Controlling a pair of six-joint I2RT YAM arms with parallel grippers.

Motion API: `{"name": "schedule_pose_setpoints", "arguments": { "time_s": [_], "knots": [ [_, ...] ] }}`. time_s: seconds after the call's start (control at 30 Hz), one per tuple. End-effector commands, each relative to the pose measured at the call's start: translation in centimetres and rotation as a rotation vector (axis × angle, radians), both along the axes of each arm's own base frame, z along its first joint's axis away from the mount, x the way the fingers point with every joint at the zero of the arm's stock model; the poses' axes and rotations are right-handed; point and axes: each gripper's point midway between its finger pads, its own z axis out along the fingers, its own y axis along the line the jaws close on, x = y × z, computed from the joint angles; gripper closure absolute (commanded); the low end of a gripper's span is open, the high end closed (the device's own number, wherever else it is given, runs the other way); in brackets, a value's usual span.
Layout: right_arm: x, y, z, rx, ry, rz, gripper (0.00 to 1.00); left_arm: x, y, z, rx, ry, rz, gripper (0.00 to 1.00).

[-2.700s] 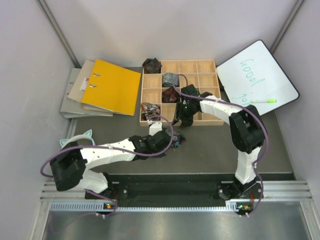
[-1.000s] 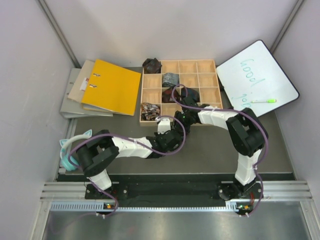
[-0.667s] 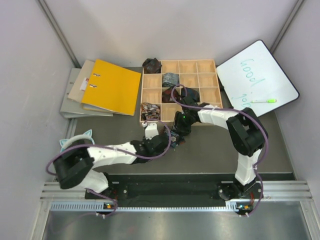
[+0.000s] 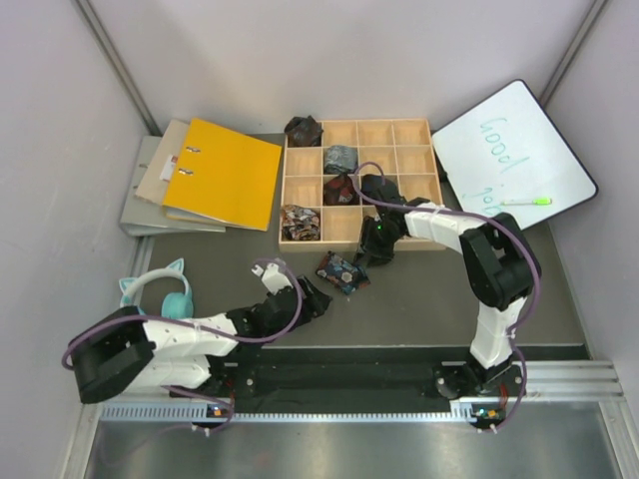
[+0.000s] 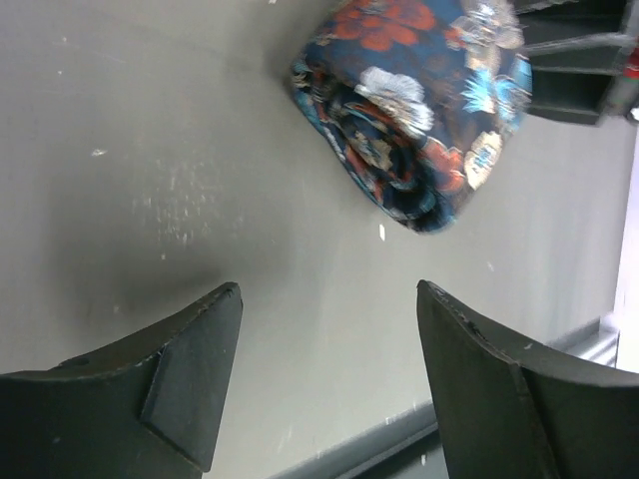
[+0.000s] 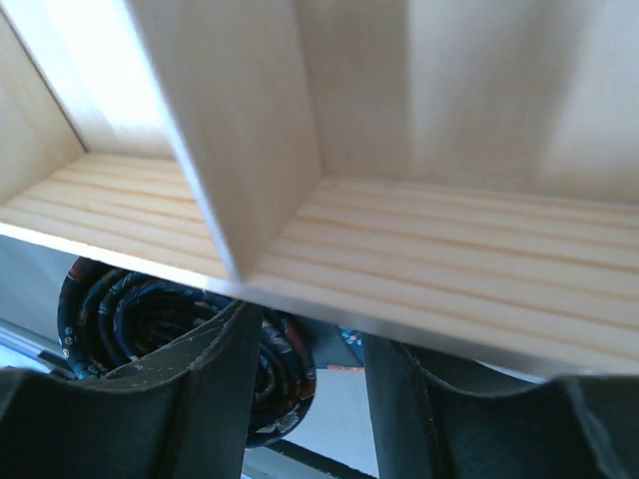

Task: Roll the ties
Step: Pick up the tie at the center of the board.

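A rolled navy tie with orange-red and light-blue flowers lies on the dark table, just in front of the wooden box. The left wrist view shows that roll lying free beyond my left gripper, which is open and empty. From above, the left gripper sits near-left of the roll. My right gripper hovers at the box's front edge, jaws apart on nothing. Seen from its wrist, the roll lies beside and behind the left finger of the right gripper. Black, grey-blue, maroon and brown-patterned bundles sit in or by box cells.
A yellow binder on grey folders lies at the back left. A whiteboard with a green marker leans at the back right. Teal cat-ear headphones lie by the left arm. The box's wooden wall stands directly above the right fingers.
My left gripper opened, let go of the rolled tie and turned. The roll now lies alone on the table. The right gripper shifted slightly right.
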Motion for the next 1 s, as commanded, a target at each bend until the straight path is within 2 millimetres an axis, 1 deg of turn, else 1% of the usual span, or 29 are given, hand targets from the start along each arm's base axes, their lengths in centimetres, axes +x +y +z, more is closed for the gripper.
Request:
{"name": "schedule_pose_setpoints", "arguments": {
  "time_s": [0.0, 0.03, 0.07, 0.1, 0.13, 0.2, 0.27, 0.3, 0.33, 0.47, 0.53, 0.57, 0.63, 0.77, 0.8, 0.93, 0.97],
  "knots": [
    [2.0, 0.2, 1.8, 0.030, -0.075, -0.002, 0.56, 2.3, -2.5, 2.9, -0.197, -0.068, 0.078, 0.25],
    [2.0, 0.4, 1.7, 0.038, -0.068, 0.001, 0.57, 2.4, -2.6, 2.3, -0.181, -0.063, 0.082, 0.25],
    [2.0, 0.4, 1.6, 0.041, -0.068, 0.001, 0.57, 2.7, -2.7, 2.3, -0.182, -0.066, 0.088, 0.25],
    [1.8, 0.4, 1.2, 0.039, -0.057, 0.003, 0.57, 3.1, -3.1, 2.7, -0.196, -0.078, 0.096, 0.25],
    [1.8, 0.6, 1.3, 0.050, -0.059, 0.002, 0.57, 3.2, -3.2, 2.3, -0.184, -0.073, 0.100, 0.25],
    [1.6, 0.5, 0.9, 0.050, -0.052, 0.001, 0.57, 3.8, -3.6, 2.9, -0.196, -0.088, 0.111, 0.25],
    [1.6, 0.7, 0.8, 0.057, -0.051, 0.003, 0.57, 4.1, -3.7, 3.1, -0.182, -0.098, 0.121, 0.23],
    [1.5, 0.6, 0.5, 0.055, -0.044, 0.002, 0.57, 4.6, -3.7, 3.5, -0.179, -0.108, 0.143, 0.23],
    [1.4, 0.6, 0.3, 0.059, -0.040, 0.002, 0.58, 4.6, -3.1, 2.5, -0.131, -0.083, 0.162, 0.23],
    [1.2, 0.8, -0.2, 0.069, -0.034, 0.006, 0.58, 5.7, -2.2, 2.2, -0.115, -0.069, 0.250, 0.21],
    [1.1, 0.8, -0.6, 0.070, -0.026, 0.006, 0.58, 5.9, -1.7, 1.4, -0.103, -0.036, 0.280, 0.21],
    [1.0, 0.8, -0.7, 0.071, -0.023, 0.007, 0.58, 6.3, -1.6, 1.4, -0.104, -0.032, 0.289, 0.21],
    [0.9, 0.8, -1.0, 0.071, -0.016, 0.008, 0.58, 6.5, -1.5, 0.3, -0.071, 0.002, 0.278, 0.22],
    [1.0, 1.1, -1.2, 0.082, -0.015, 0.011, 0.58, 6.9, -2.2, -0.5, -0.047, 0.035, 0.271, 0.26],
    [1.0, 1.1, -1.1, 0.086, -0.013, 0.012, 0.58, 6.8, -2.3, -1.1, -0.040, 0.045, 0.268, 0.27],
    [1.0, 1.2, -1.2, 0.092, -0.010, 0.012, 0.58, 6.8, -3.1, -1.9, -0.034, 0.062, 0.245, 0.28],
    [0.9, 1.3, -1.3, 0.093, -0.008, 0.016, 0.58, 6.7, -3.2, -2.6, -0.020, 0.072, 0.238, 0.29]
  ]
}}
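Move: The rolled tie lies about 6 cm ahead of my open left hand, 5 cm to its right and some 3 cm lower. The box's middle is roughly 21 cm beyond the tie and 5 cm to its right; the brown tie in the box's near left corner is some 11 cm beyond the rolled tie and 10 cm to its left. From my right hand the rolled tie is about 5 cm left and 2 cm back, level with the fingertips. I bring my wide-open left hand some 7 cm forward and a little right towards the rolled tie, dipping, lifting about 3 cm midway, then sinking again so the fingers come around its left end, and I turn the hand about 15 degrees counter-clockwise. My right hand stays nearly in place, its half-open fingers still at the tie's right end. ##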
